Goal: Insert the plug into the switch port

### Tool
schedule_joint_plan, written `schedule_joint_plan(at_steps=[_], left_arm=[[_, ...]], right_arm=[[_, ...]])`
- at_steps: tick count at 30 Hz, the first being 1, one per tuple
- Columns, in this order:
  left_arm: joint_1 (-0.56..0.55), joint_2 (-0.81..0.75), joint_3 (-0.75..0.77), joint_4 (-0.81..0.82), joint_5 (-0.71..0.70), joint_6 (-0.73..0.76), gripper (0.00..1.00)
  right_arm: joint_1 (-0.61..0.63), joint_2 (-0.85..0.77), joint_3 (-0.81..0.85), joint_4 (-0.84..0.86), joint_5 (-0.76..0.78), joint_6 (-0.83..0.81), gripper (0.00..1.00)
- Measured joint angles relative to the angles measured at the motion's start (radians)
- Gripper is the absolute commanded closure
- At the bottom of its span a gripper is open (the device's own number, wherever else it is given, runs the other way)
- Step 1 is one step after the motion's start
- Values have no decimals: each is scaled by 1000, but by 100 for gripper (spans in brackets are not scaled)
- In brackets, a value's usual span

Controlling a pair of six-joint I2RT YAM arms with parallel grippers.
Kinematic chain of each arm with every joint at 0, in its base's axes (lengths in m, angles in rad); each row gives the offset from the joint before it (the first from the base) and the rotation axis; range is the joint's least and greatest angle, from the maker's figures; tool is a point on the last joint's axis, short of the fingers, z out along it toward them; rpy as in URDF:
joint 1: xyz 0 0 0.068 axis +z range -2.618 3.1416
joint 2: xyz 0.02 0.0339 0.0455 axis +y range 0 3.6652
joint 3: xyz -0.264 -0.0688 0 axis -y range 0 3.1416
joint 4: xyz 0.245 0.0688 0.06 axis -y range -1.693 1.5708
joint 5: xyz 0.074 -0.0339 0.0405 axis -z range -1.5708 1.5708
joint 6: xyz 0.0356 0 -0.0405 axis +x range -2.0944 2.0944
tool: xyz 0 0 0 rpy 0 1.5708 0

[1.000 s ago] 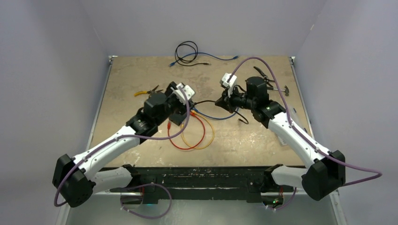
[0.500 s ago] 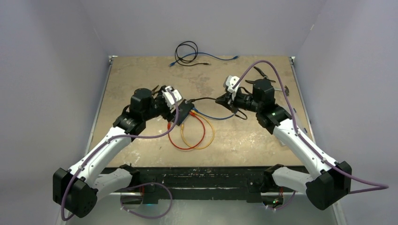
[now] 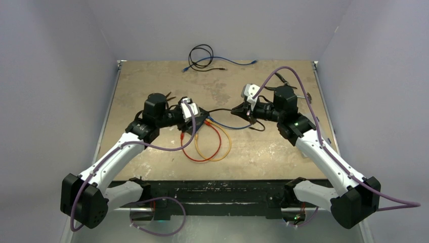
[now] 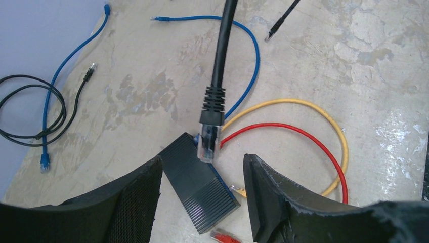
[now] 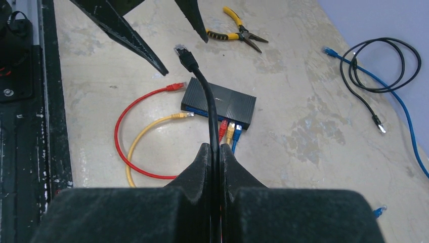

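The switch (image 4: 200, 185) (image 5: 220, 104) is a flat black box lying on the table, also seen from above (image 3: 200, 123). Red, yellow and blue cables sit in its ports (image 5: 230, 130). My right gripper (image 5: 214, 148) (image 3: 237, 109) is shut on a black cable, whose plug (image 5: 182, 53) (image 4: 210, 142) hangs in the air just over the switch's far corner. My left gripper (image 4: 202, 158) (image 3: 198, 117) stands open. Its fingers (image 4: 275, 197) flank the switch and the plug's tip without touching either.
Red and yellow cable loops (image 3: 208, 146) lie in front of the switch. Yellow-handled pliers (image 5: 238, 33) rest behind the left arm. A black cable coil (image 3: 201, 53) and a blue cable (image 3: 232, 62) lie at the far edge.
The left arm has swung its elbow left and turned its gripper onto the switch, jaws now slightly narrower. The right gripper has risen slightly with the black cable.
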Motion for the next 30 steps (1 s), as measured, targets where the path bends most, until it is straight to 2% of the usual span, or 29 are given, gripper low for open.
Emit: schedule_joint_plan(at_steps=[4, 17, 19, 24, 25, 27, 30], left_arm=[[0, 8, 0, 30, 3, 11, 47], [0, 12, 0, 24, 38, 50, 99], [0, 12, 0, 14, 46, 60, 100], [0, 21, 7, -10, 57, 64, 100], [0, 26, 12, -16, 61, 68, 100], [0, 40, 27, -34, 72, 71, 100], [0, 61, 48, -60, 92, 78, 100]], right_arm=[[0, 0, 0, 0, -21, 0, 100], [0, 0, 0, 0, -35, 8, 100], [0, 1, 1, 0, -43, 9, 100], [0, 11, 9, -2, -46, 14, 64], [0, 14, 13, -2, -48, 14, 59], [0, 24, 26, -4, -50, 13, 53], [0, 53, 60, -18, -71, 5, 50]])
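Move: Just off the left fingertips, between the open jaws, the black plug sits about 2 cm to the right and 1 cm ahead, level with the hand. From the right hand, which grips its cable, the plug is roughly 7 cm to the left, 1 cm back and 4 cm lower. The switch lies some 3 cm back, 4 cm left and 16 cm below the left hand; the loose red plug is about 7 cm back and 8 cm left of that hand on the table. Closing on the black plug while making only a small adjustment, the left hand eases up and forward by under 1 cm, pinches the plug between its fingertips, then sinks back and slips about 1 cm to the right. The right hand holds the cable nearly still until the left has its grip, then opens about halfway and lets go, starting to drift left and up by around 1 cm. ##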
